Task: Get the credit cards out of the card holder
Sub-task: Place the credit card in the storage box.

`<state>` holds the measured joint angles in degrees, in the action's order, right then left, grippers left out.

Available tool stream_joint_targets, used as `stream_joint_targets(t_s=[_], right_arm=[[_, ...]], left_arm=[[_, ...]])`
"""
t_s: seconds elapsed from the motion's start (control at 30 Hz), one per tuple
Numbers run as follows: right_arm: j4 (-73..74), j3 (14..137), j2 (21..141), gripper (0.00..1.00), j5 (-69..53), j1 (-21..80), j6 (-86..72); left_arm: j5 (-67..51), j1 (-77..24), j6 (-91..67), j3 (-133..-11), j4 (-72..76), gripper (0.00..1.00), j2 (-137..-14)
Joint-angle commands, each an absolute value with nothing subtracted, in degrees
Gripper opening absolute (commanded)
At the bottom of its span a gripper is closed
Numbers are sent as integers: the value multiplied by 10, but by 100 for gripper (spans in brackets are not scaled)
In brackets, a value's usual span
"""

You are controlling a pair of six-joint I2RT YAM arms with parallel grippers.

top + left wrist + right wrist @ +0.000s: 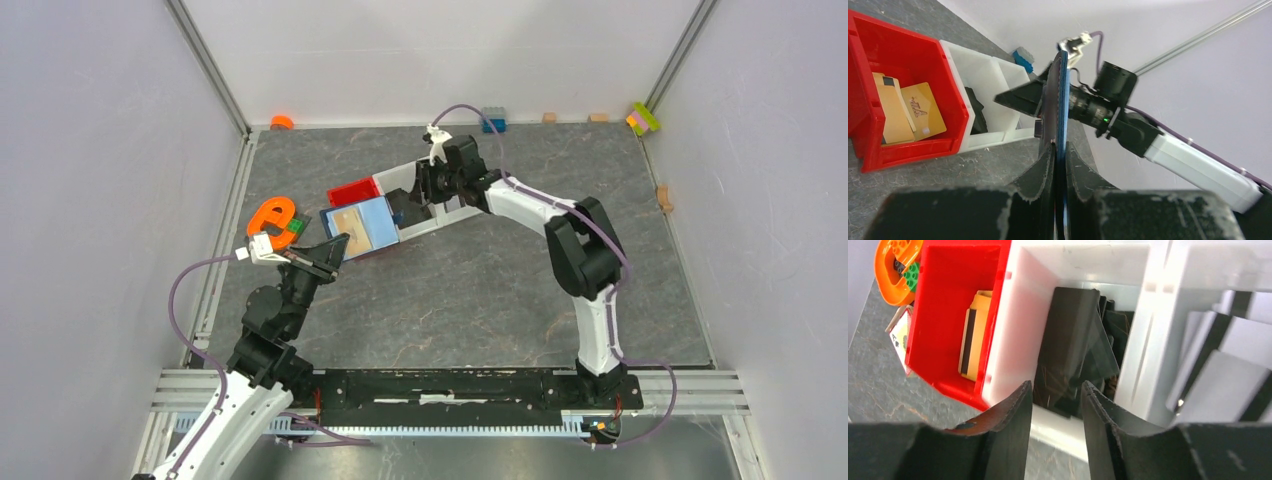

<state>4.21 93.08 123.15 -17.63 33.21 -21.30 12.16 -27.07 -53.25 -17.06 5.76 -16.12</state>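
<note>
The card holder (372, 225) is open with its light blue inside up and a tan piece showing on it. My left gripper (335, 247) is shut on its near edge. The left wrist view shows the holder (1063, 90) edge-on, standing up between the closed fingers of that gripper (1060, 145). My right gripper (415, 195) hangs over the white divided bin (430, 225), its jaws open and empty (1055, 385). Below them, dark grey credit cards (1070, 335) lie stacked in one compartment. Light grey cards (1220, 382) lie in the compartment to its right.
A red bin (352, 191) joins the white bin's left end and holds tan cards (923, 110). A black lump (977, 110) sits in the white bin. An orange toy (272, 215) lies left of the holder. Small blocks line the back wall.
</note>
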Motion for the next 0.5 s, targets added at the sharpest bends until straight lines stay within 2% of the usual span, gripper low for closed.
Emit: stream_joint_targets(t_s=[0.0,0.17,0.37,0.47], right_arm=[[15,855,1096,50,-124,330,-178],[-32,726,973,56,-140,330,-178],[-103,487,775,64,-159,330,-169],[-161,380,687,75,-168,331,-188]], left_arm=[[136,-270,-529,-170,77,2,-162],[126,-269,-532,-169,82,2,-170],[90,-269,-546,-152,134,2,-199],[40,-270,-548,-149,185,2,-244]])
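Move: The card holder, still pinched by the left hand, is some 12 cm back, 10 cm to the left and 14 cm above the empty right hand; from the left hand its middle is about 4 cm ahead and 3 cm right, roughly level. From the right hand, the box's black-card compartment is straight below, about 6 cm; the red one is 11 cm left and 3 cm back; the white-card one is 8 cm right and 3 cm ahead. Right hand withdraws from the box, about 13 cm back, 10 right and 8 up, tipping up and opening wider. ##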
